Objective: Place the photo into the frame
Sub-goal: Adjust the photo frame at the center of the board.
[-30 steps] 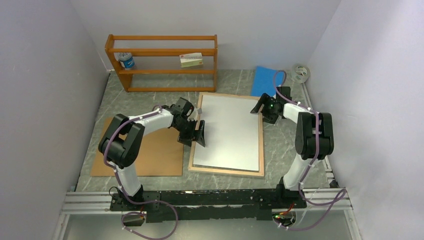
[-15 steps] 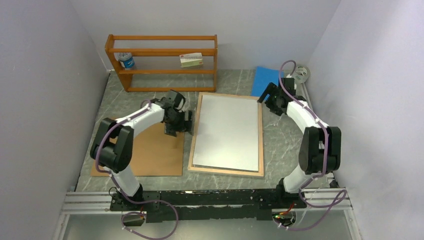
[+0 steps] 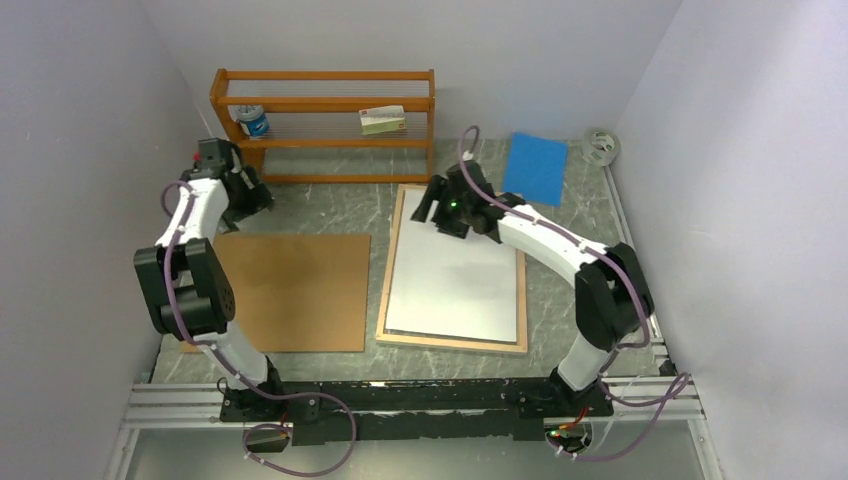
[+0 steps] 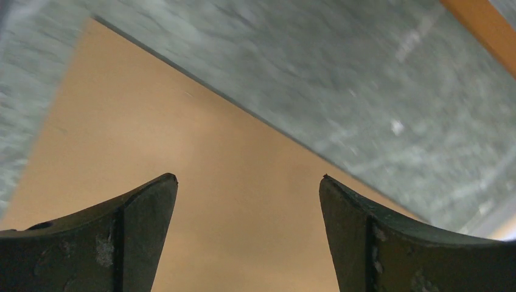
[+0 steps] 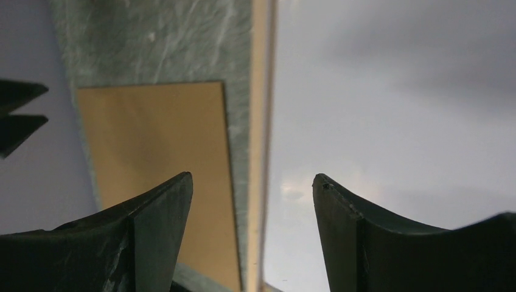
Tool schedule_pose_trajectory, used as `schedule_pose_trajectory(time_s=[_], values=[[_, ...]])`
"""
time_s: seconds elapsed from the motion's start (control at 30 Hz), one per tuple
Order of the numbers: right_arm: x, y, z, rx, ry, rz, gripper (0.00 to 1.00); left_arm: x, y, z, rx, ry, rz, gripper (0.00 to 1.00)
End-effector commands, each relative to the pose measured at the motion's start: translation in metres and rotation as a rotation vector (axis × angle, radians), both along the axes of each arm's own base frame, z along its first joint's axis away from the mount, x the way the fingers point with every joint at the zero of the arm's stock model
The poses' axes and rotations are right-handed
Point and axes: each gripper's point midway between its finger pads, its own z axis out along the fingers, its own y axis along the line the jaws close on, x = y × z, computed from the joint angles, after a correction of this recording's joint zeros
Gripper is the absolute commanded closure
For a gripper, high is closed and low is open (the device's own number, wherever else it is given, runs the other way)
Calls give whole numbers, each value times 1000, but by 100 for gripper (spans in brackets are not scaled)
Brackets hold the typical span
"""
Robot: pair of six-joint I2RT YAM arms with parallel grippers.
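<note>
The frame (image 3: 523,300) lies flat mid-table with its light wood reverse up. The photo (image 3: 455,280) rests inside it, white reverse up. My right gripper (image 3: 428,210) hovers open over the frame's far left corner. In the right wrist view its jaws (image 5: 252,179) straddle the frame's wood edge (image 5: 260,121), the photo (image 5: 395,109) to the right, nothing between them. My left gripper (image 3: 260,198) is open at the far left near the shelf's foot. Its wrist view shows the gripper (image 4: 248,182) empty above the brown backing board (image 4: 182,152).
The brown backing board (image 3: 285,290) lies left of the frame. An orange shelf rack (image 3: 325,100) at the back holds a can (image 3: 254,122) and a box (image 3: 383,119). A blue pad (image 3: 535,167) and a tape roll (image 3: 601,146) sit at the far right.
My left arm swung from the frame's left edge out to the far left by the shelf, jaws wider. My right arm crossed from the frame's far right corner to its far left corner.
</note>
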Motion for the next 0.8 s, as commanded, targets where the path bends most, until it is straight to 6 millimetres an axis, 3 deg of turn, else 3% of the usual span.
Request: schedule_pose_trajectory(time_s=[0.0,0.13,0.23,0.47,0.77], values=[[-4,63,10,135,41,3,25,8,63,-10,113,39,69,8],[-12,113,16,152,43,58,26,11,100,-30,128,56,101,8],[-19,140,8,149,67,71,27,11,123,-49,126,93,123,9],[-24,175,-23,93,109,93,27,15,160,-60,222,155,139,7],[-22,185,-69,-65,171,50,24,15,140,-91,74,143,101,7]])
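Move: The brown board lies flat some 10 cm below the left hand, its middle roughly 15 cm back and 4 cm to the right; its far left corner is about 12 cm to that hand's left, level with it. From the right hand the board's middle is about 37 cm left, 12 cm back and 13 cm down, its far right corner 17 cm left and 4 cm ahead. The photo frame's middle is 6 cm back and 3 cm right of the right hand. Both empty hands head for the far corners of the brown board, fingers staying open. The right hand sweeps about 19 cm left, off the photo frame towards the far right corner, sinking 7 cm mostly late on and drawing slightly back; the left goes some 15 cm left and 8 cm down to the far left corner. Both wrists tip their fingers further down. ##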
